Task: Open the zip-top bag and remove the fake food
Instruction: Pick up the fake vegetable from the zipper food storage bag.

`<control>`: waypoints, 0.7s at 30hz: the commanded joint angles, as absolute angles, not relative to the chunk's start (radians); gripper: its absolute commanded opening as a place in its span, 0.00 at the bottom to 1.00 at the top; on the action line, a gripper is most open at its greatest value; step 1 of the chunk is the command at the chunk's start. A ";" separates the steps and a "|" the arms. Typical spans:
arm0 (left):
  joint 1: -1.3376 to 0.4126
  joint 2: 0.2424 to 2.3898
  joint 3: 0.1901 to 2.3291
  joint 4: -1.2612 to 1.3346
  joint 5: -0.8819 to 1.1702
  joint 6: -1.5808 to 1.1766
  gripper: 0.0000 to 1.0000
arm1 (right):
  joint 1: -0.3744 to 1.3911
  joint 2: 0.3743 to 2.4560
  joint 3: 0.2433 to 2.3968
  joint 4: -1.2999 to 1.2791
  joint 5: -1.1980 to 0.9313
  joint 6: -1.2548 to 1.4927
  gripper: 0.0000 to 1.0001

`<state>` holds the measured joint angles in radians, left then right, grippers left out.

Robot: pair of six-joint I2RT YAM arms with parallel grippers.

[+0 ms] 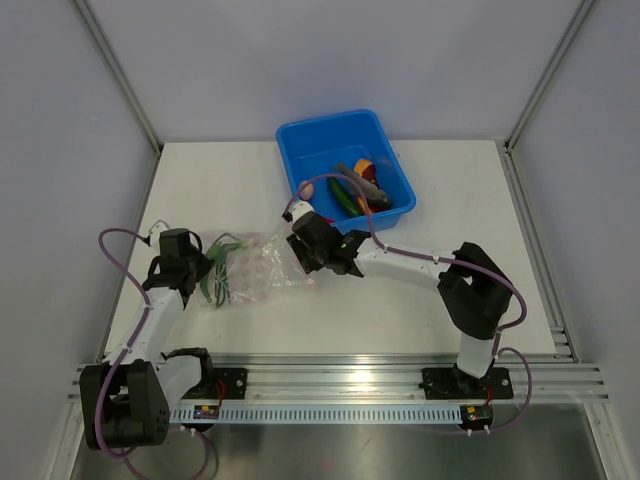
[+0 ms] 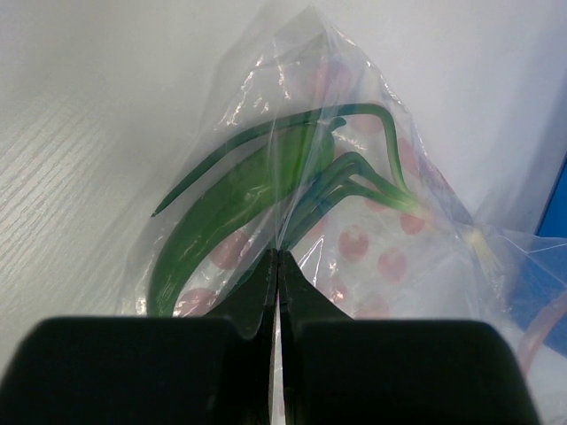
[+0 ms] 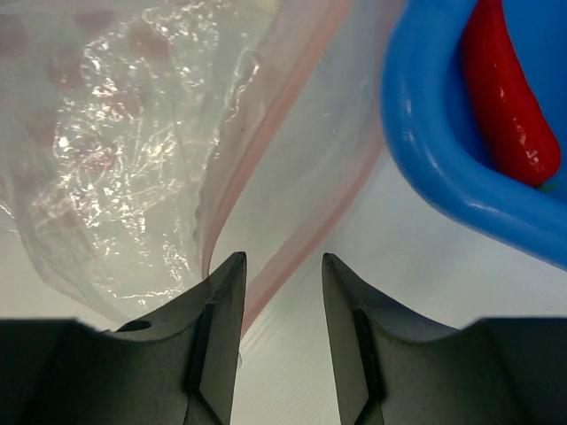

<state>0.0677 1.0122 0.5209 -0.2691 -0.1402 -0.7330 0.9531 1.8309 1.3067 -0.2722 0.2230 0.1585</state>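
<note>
The zip-top bag lies crinkled on the table between my two grippers. My left gripper is shut on the bag's left end, the film pinched between the jaws. Through the plastic I see fake food: a green onion and a green chilli. My right gripper stands open at the bag's mouth, which gapes. One pinkish zip strip runs down between its fingers and the other passes its left fingertip. More fake food lies in the blue tub.
The blue tub stands at the back, just behind my right gripper, with a red chilli inside. A pale pink egg rests at the tub's left rim. Frame posts and walls border the table.
</note>
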 commanded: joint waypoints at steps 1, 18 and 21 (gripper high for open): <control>0.072 1.017 0.532 -0.239 -0.133 -0.719 0.00 | 0.985 1.819 1.333 -0.181 0.191 0.121 0.46; 0.072 1.017 0.535 -0.241 -0.137 -0.716 0.00 | 1.051 1.839 1.289 -0.064 0.021 -0.034 0.48; 0.072 1.019 0.537 -0.241 -0.135 -0.715 0.00 | 1.051 1.862 1.292 -0.061 0.041 -0.063 0.49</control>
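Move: Some 19 cm to the right hand's left, about 2 cm nearer the base and 7 cm lower, lie the fake vegetables, still inside the clear bag. The bag's pink-edged mouth gapes about 1 cm to this hand's left, 1 cm back and 4 cm below; the red pepper in the blue box is roughly 9 cm ahead, 5 cm right and 6 cm down. For the left hand, the vegetables lie about 4 cm right, level in reach and 6 cm below. Swinging left and back almost level, the right hand travels about 6 cm left and 4–5 cm towards its base, away from the blue box and along the bag's mouth towards the vegetables. It turns some 20 degrees counter-clockwise with the fingers staying half open, and eases to a stop facing the opening. The left hand stays in place, keeping its shut fingers on the bag. ##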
